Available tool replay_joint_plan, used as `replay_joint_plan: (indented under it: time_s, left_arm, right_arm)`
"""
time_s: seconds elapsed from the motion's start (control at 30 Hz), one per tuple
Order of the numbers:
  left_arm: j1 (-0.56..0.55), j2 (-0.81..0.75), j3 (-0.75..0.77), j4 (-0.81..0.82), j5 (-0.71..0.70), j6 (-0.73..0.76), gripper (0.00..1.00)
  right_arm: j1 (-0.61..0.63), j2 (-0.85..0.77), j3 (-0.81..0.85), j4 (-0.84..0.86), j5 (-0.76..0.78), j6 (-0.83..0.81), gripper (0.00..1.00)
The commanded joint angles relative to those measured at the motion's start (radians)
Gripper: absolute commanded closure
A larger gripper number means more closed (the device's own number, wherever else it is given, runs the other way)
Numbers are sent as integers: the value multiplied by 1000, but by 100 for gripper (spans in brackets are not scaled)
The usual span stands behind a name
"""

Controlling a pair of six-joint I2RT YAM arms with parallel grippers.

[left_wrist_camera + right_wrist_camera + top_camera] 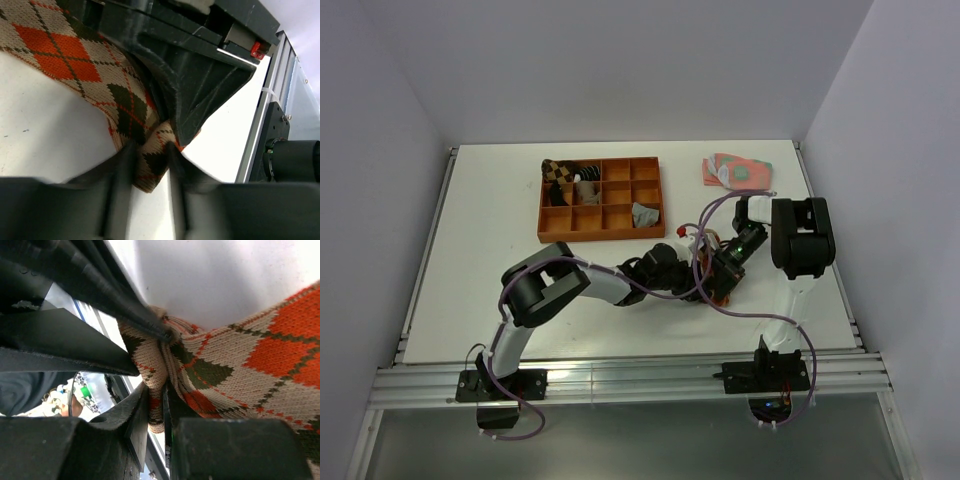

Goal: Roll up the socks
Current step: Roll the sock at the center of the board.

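A tan argyle sock (pixel 60 50) with orange and dark-brown diamonds lies on the white table, bunched at one end. My left gripper (pixel 150 150) is closing on that bunched end, a finger on each side. My right gripper (pixel 156 390) is shut on a fold of the same sock (pixel 270 355), right beside the left fingers (pixel 125 305). From above, the left gripper (pixel 685 270) and right gripper (pixel 712 285) meet mid-table and hide the sock. A grey sock (pixel 642 213) sits in a lower-right compartment of the orange tray.
The orange divided tray (pixel 552 205) stands at the back centre, with an argyle bundle (pixel 560 170) and dark items in its top-left compartments. Pink-and-green patterned socks (pixel 735 170) lie at the back right. An aluminium rail (pixel 620 375) runs along the near table edge.
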Motion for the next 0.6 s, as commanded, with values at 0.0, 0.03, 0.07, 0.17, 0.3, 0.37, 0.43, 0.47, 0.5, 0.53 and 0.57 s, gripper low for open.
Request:
replay_joint_plan:
  time_s: [0.0, 0.03, 0.07, 0.17, 0.3, 0.37, 0.43, 0.47, 0.5, 0.53, 0.57]
  left_arm:
    - [-21, 19, 41, -62, -29, -5, 69]
    - [-22, 22, 42, -71, -35, -6, 72]
    - [-25, 23, 44, -84, -40, -6, 75]
    - [-31, 26, 56, -110, -53, -14, 88]
    - [-36, 28, 62, -142, -73, -29, 100]
    - [-38, 25, 55, -140, -81, -38, 100]
    - [-38, 19, 49, -148, -96, -52, 100]
    - [-38, 17, 42, -142, -101, -55, 100]
    - [-36, 9, 30, -131, -107, -58, 100]
    - [-37, 6, 19, -121, -106, -69, 100]
    - [-38, 3, 10, -110, -104, -74, 100]
  right_arm:
    - [-7, -43, -1, 86, 28, 34, 91]
    - [-7, -49, -4, 93, 32, 42, 90]
    - [-7, -56, -5, 115, 39, 50, 89]
    - [-5, -83, -19, 168, 52, 100, 79]
    - [-7, -144, -38, 219, 52, 171, 66]
    - [-7, -186, -44, 251, 59, 205, 62]
    - [-7, -226, -41, 273, 69, 237, 61]
    - [-7, -240, -42, 277, 69, 246, 60]
    - [-7, -253, -42, 280, 77, 260, 59]
    - [-7, -282, -42, 288, 85, 277, 59]
    - [-7, -296, -45, 325, 97, 321, 58]
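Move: The argyle sock's folded end sits between the left gripper's open fingers, about 2 cm to the hand's right and 1 cm lower. From there the sock's flat part runs outward, its middle some 7 cm ahead and 2 cm right of the left hand, 3 cm below. The wooden box is centred around 23 cm ahead and 26 cm left, 1 cm below. The right gripper already pinches the same fold, which lies about 1 cm to its left, level with it. Close the left gripper on the sock's folded end and keep it almost in place, easing it barely a centimetre to the right. Once it has the fold, open the right fingers to let go and draw that hand forward about 4 cm with a slight rise, over the sock's flat part, tilting its fingers some 20 degrees steeper down. ##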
